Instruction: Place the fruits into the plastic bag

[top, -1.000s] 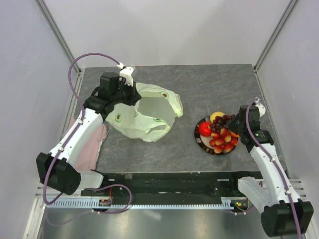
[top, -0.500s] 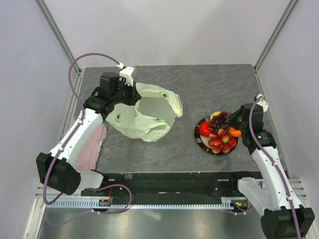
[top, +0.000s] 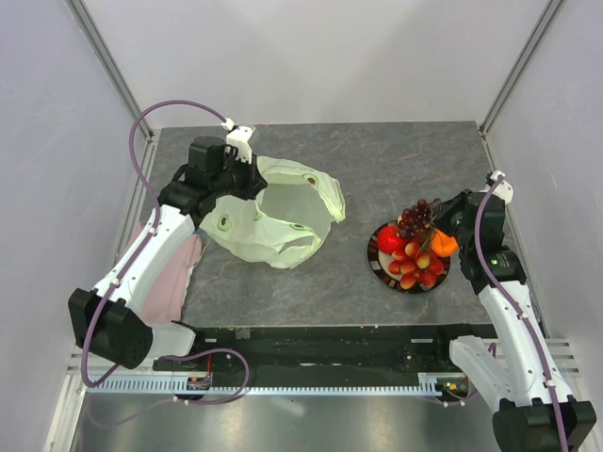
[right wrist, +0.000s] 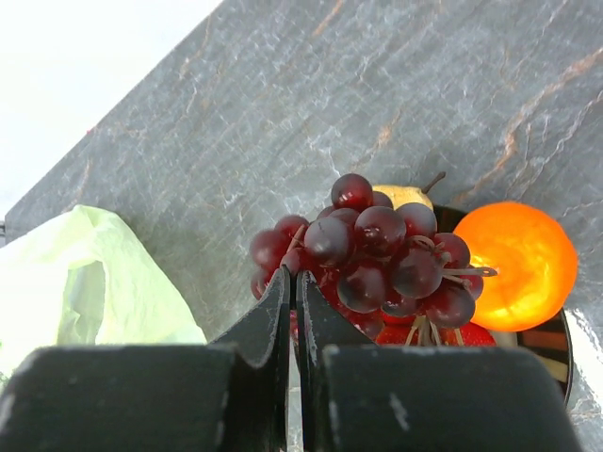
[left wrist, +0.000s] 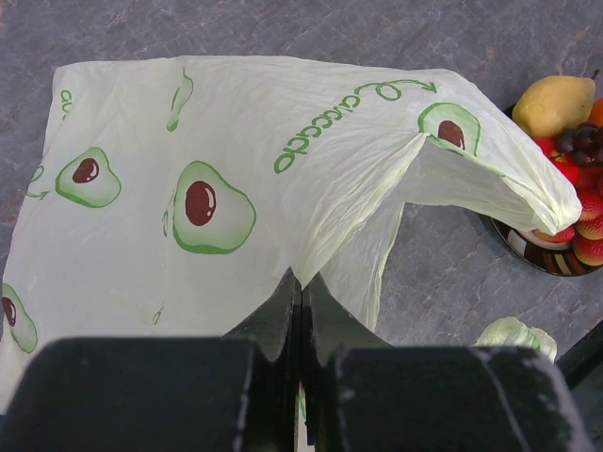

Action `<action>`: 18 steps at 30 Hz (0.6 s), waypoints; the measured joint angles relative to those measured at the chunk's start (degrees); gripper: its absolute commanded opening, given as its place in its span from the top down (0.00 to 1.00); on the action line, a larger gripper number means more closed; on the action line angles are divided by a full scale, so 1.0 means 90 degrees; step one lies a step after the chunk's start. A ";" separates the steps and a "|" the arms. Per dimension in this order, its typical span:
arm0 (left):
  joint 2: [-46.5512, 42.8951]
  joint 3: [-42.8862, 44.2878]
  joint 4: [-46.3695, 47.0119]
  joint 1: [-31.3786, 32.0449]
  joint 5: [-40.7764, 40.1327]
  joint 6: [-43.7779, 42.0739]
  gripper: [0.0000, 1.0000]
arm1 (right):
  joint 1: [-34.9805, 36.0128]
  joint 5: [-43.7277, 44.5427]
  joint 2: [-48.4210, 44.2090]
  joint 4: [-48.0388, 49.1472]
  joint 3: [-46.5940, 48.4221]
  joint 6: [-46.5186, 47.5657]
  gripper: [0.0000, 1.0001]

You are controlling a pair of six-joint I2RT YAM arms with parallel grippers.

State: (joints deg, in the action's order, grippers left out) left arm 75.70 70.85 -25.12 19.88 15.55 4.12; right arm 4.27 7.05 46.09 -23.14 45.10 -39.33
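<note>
My right gripper (right wrist: 294,275) is shut on the dark purple grape bunch (right wrist: 377,250), held lifted above the dark-rimmed plate (top: 375,256); the bunch also shows in the top view (top: 415,217). On the plate lie the orange (top: 443,244), the red apple (top: 388,242), several small red-yellow fruits (top: 416,267) and a yellow fruit (right wrist: 400,195) behind the grapes. My left gripper (left wrist: 301,279) is shut on the rim of the pale green plastic bag (left wrist: 236,179), holding its mouth (top: 287,207) open toward the plate.
A pink cloth (top: 171,282) lies at the table's left edge under the left arm. Bare grey tabletop (top: 349,282) lies between bag and plate. White walls stand close on both sides.
My right gripper has lifted the grape bunch off the plate and drawn it up and back, uncovering the orange. The left arm and bag have not moved.
</note>
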 measured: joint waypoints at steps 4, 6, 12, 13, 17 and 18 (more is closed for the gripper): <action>0.0000 0.0000 0.0000 0.0000 0.0000 0.0000 0.98 | 0.0000 0.0068 -0.0002 0.0007 0.0177 0.0066 1.00; 0.0000 0.0000 0.0000 0.0000 0.0000 0.0000 0.99 | 0.0000 0.0070 -0.0010 0.0034 0.0262 0.0104 1.00; 0.0000 0.0000 0.0000 0.0000 0.0002 0.0000 0.99 | 0.0000 -0.0243 -0.0170 0.0274 0.0308 0.0335 1.00; 0.0000 0.0000 0.0000 0.0000 0.0005 0.0000 0.98 | 0.0000 -0.0359 -0.0206 0.0342 0.0308 0.0386 1.00; 0.0000 0.0000 0.0000 0.0002 0.0015 0.0000 0.99 | 0.0000 -0.1037 -0.0440 0.0733 0.0308 0.0515 1.00; 0.0000 0.0000 0.0000 0.0000 0.0022 0.0000 0.98 | 0.0000 -0.1316 -0.0539 0.0918 0.0308 0.0539 1.00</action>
State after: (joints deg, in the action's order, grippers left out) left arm 75.70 70.85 -25.12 19.88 15.75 4.12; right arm 4.27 -4.80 41.23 -14.87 47.88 -34.48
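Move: The grapes already hang from the right hand's closed fingers. For that hand the plastic bag's open mouth lies about 28 cm left, 2 cm ahead and 8 cm lower. Some 11 cm below the hand are the pear (2 cm ahead, 1 cm left), the red apple (7 cm left, 3 cm back) and the orange (5 cm right, 3 cm back). From the left hand the bag's mouth is roughly 7 cm right, 2 cm back and 8 cm down. Upward first, the right hand raises the pinched grapes off above the fruit plate, about 8 cm in all and fastest at the end. Halfway through it also begins to swing left, to the side where the bag is, by some 3 cm, while the wrist tips up about 15 degrees and turns counter-clockwise nearly as much. The left hand stays still and keeps its pinch on the bag's rim, holding it open. ##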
